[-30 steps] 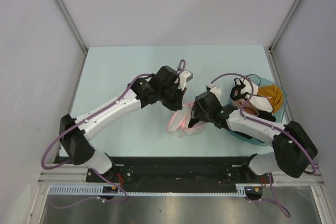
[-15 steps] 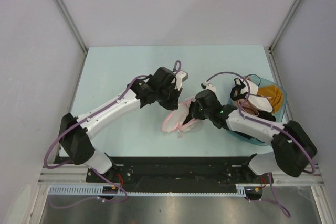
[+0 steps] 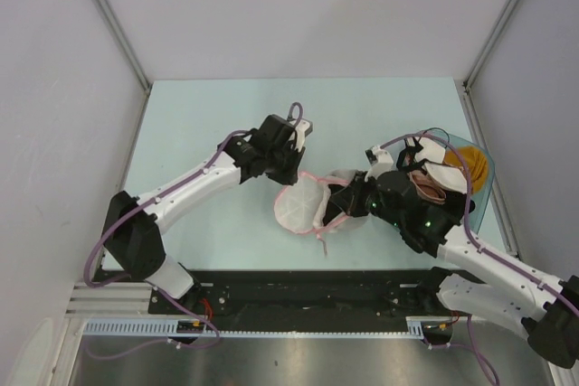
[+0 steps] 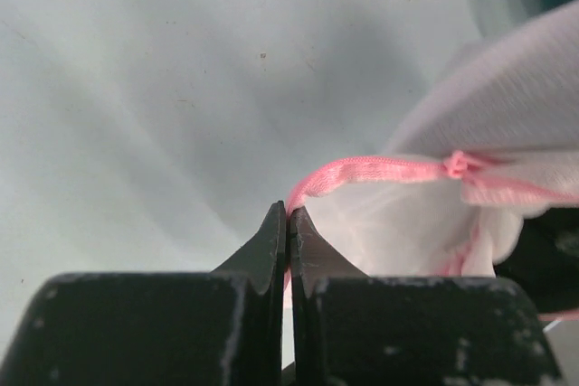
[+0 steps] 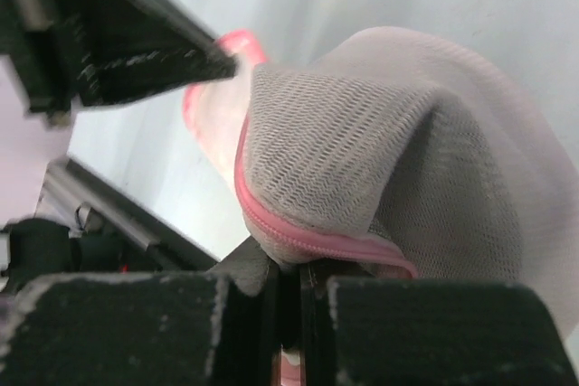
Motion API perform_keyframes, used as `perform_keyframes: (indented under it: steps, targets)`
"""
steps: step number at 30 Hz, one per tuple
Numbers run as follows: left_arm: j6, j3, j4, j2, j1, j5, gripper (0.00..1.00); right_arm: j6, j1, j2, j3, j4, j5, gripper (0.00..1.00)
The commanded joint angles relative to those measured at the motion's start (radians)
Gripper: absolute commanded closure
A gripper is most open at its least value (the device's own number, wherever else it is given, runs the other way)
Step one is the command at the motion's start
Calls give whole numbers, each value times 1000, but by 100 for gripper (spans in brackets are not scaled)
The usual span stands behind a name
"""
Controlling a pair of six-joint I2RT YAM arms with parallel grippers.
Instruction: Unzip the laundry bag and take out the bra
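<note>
The laundry bag (image 3: 300, 206) is a white mesh pouch with pink trim, held between my two grippers near the table's middle. My left gripper (image 3: 289, 175) is at its far edge and is shut on a pink trim strip (image 4: 362, 169); the jaws (image 4: 288, 211) pinch the strip's end. The mesh bag (image 4: 507, 70) fills the right side of that view. My right gripper (image 3: 341, 208) is at the bag's right side, shut on the pink zipper rim (image 5: 298, 240) of the mesh dome (image 5: 398, 151); the jaws (image 5: 289, 270) meet under it. I cannot make out a bra inside the bag.
A teal basin (image 3: 486, 189) stands at the right edge of the table with an orange cloth (image 3: 474, 162) and white and brown cloth pieces (image 3: 432, 183) in it, partly under my right arm. The left gripper's finger (image 5: 136, 51) shows in the right wrist view.
The bag has shifted left and one dome now faces up, rounder. My left gripper has drawn back up-left with the pink strip. My right arm has swung forward and turned, still on the bag.
</note>
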Motion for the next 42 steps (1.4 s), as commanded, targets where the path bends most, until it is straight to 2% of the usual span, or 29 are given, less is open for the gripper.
perform_keyframes:
  steps: [1, 5, 7, 11, 14, 20, 22, 23, 26, 30, 32, 34, 35, 36, 38, 42]
  targets:
    - [-24, -54, 80, 24, 14, 25, 100, -34, 1, -56, -63, 250, -235, 100]
    - [-42, -77, 126, 75, 16, 75, 100, -13, -3, -66, -117, 391, -391, 100]
    - [-47, -91, 141, 96, 16, 85, 100, 10, -6, -70, -126, 457, -422, 100]
    - [-59, -117, 177, 103, 17, 110, 100, 97, -47, -82, -129, 626, -572, 100]
    - [-64, -126, 183, 106, 20, 107, 100, 133, -68, -104, -130, 710, -603, 100]
    - [-59, -123, 183, 89, 28, 88, 100, 153, -113, -105, -176, 746, -605, 100]
    - [-57, -129, 184, 84, 40, 82, 100, 226, -160, -118, -233, 894, -614, 100]
    - [-62, -135, 190, 81, 45, 87, 100, 325, -182, -116, -296, 1031, -632, 100]
    - [-74, -168, 219, 81, 59, 127, 100, 467, -254, -96, -360, 1228, -651, 100]
    - [-80, -169, 221, 92, 59, 130, 100, 502, -268, -79, -377, 1299, -598, 100]
    - [-77, -168, 220, 90, 59, 128, 100, 542, -283, -47, -391, 1412, -545, 100]
    - [-77, -169, 221, 86, 59, 128, 100, 652, -306, 35, -411, 1538, -522, 100]
    - [-77, -174, 223, 86, 59, 130, 100, 700, -328, 72, -413, 1682, -519, 100]
    - [-77, -175, 224, 87, 59, 128, 100, 778, -338, 115, -405, 1747, -516, 100]
    - [-77, -180, 224, 92, 59, 125, 100, 806, -340, 177, -370, 1774, -536, 100]
    - [-74, -182, 227, 95, 60, 104, 100, 814, -335, 198, -322, 1772, -573, 100]
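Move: The left gripper already pinches the pink-rimmed flap; its middle lies roughly 6 cm back, 3 cm to the right and 6 cm below. From that hand the bra, in the bag mouth, is about 11 cm right, 5 cm back and 4 cm down. The right gripper already grips the bag's zipped edge, with the bra some 3 cm left, 2 cm ahead and 5 cm below it; the clothes basket sits about 26 cm right, 5 cm ahead and 14 cm lower. Keep both grips shut on the laundry bag. Sink the left gripper about 7 cm with its piece of pink rim, tipping it slightly. Swing the right one back and left, then up about 9 cm, and return it forward and right while rolling the wrist some 50 degrees, left side rising, to turn the bag mouth upward. ##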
